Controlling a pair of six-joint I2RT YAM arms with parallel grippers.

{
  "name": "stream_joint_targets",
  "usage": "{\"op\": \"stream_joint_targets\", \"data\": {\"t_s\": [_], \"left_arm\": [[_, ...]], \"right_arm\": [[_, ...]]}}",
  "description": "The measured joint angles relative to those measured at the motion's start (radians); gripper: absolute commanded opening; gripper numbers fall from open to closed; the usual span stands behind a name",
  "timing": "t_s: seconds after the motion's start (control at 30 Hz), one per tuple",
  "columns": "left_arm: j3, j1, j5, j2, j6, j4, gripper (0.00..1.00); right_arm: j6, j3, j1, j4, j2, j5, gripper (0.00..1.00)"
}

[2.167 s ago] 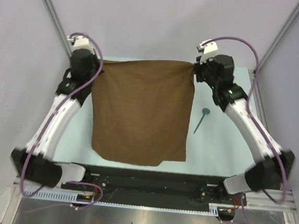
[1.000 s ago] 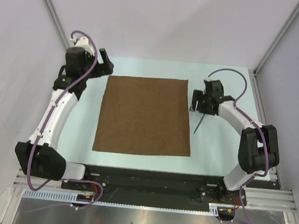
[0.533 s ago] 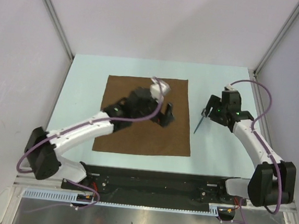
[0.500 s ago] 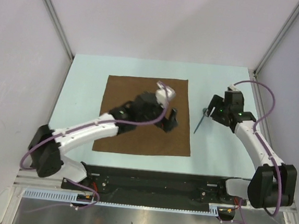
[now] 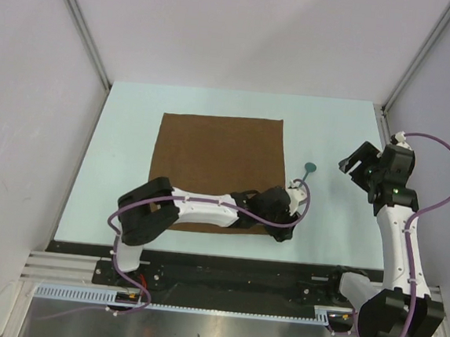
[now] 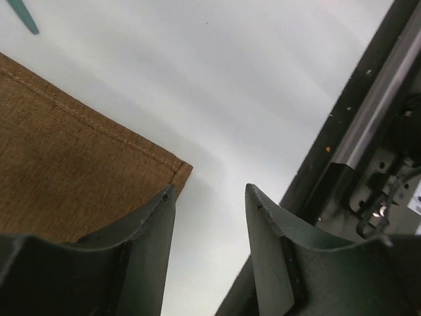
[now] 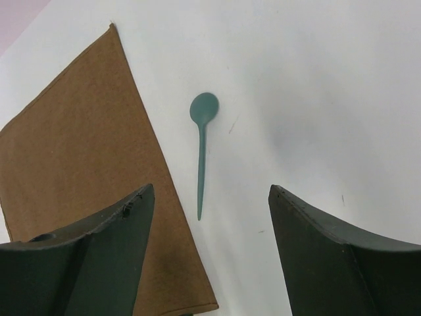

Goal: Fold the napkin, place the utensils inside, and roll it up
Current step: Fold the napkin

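Observation:
The dark-brown napkin lies flat and square on the pale table. My left gripper reaches low across its near edge to the near right corner. In the left wrist view that gripper is partly open at the napkin's corner, with only bare table in the gap. A teal spoon lies just right of the napkin, touching neither gripper. My right gripper hangs open and empty at the right. Its wrist view looks down on the spoon and napkin, the gripper well above them.
The black base rail runs along the table's near edge and shows close beside the left fingers. Grey walls and metal posts enclose the table on three sides.
My left arm has swept from the far left corner across the napkin to its near right corner, its jaws narrowing. My right arm has drawn back from the spoon toward the right wall.

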Motion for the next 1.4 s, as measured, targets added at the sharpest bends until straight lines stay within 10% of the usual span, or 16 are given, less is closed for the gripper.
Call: {"op": "stream_joint_targets", "data": {"t_s": [0.87, 1.17, 1.4], "left_arm": [[0.128, -0.072, -0.266, 0.159, -0.006, -0.087, 0.38], [0.197, -0.091, -0.355, 0.198, -0.008, -0.165, 0.00], [0.200, -0.092, -0.335, 0.198, 0.002, -0.164, 0.00]], "right_arm": [[-0.004, -0.015, -0.034, -0.009, -0.011, -0.058, 0.77], [-0.003, -0.018, -0.038, -0.009, -0.038, -0.063, 0.77], [-0.003, -0.018, -0.043, -0.009, -0.038, -0.064, 0.77]]}}
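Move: The napkin's near right corner lies just under the left hand's half-open fingers, about 5 cm below, 2 cm ahead and 1 cm to the right. From the same hand, the spoon's middle is some 17 cm ahead and 4 cm right. The napkin's middle is some 18 cm ahead and 20 cm left. From the right hand, the corner is roughly 12 cm back, 12 cm left and 18 cm down. The left hand sinks about 5 cm, easing forward and tilting some 20 degrees, and pinches the napkin's near right corner. ##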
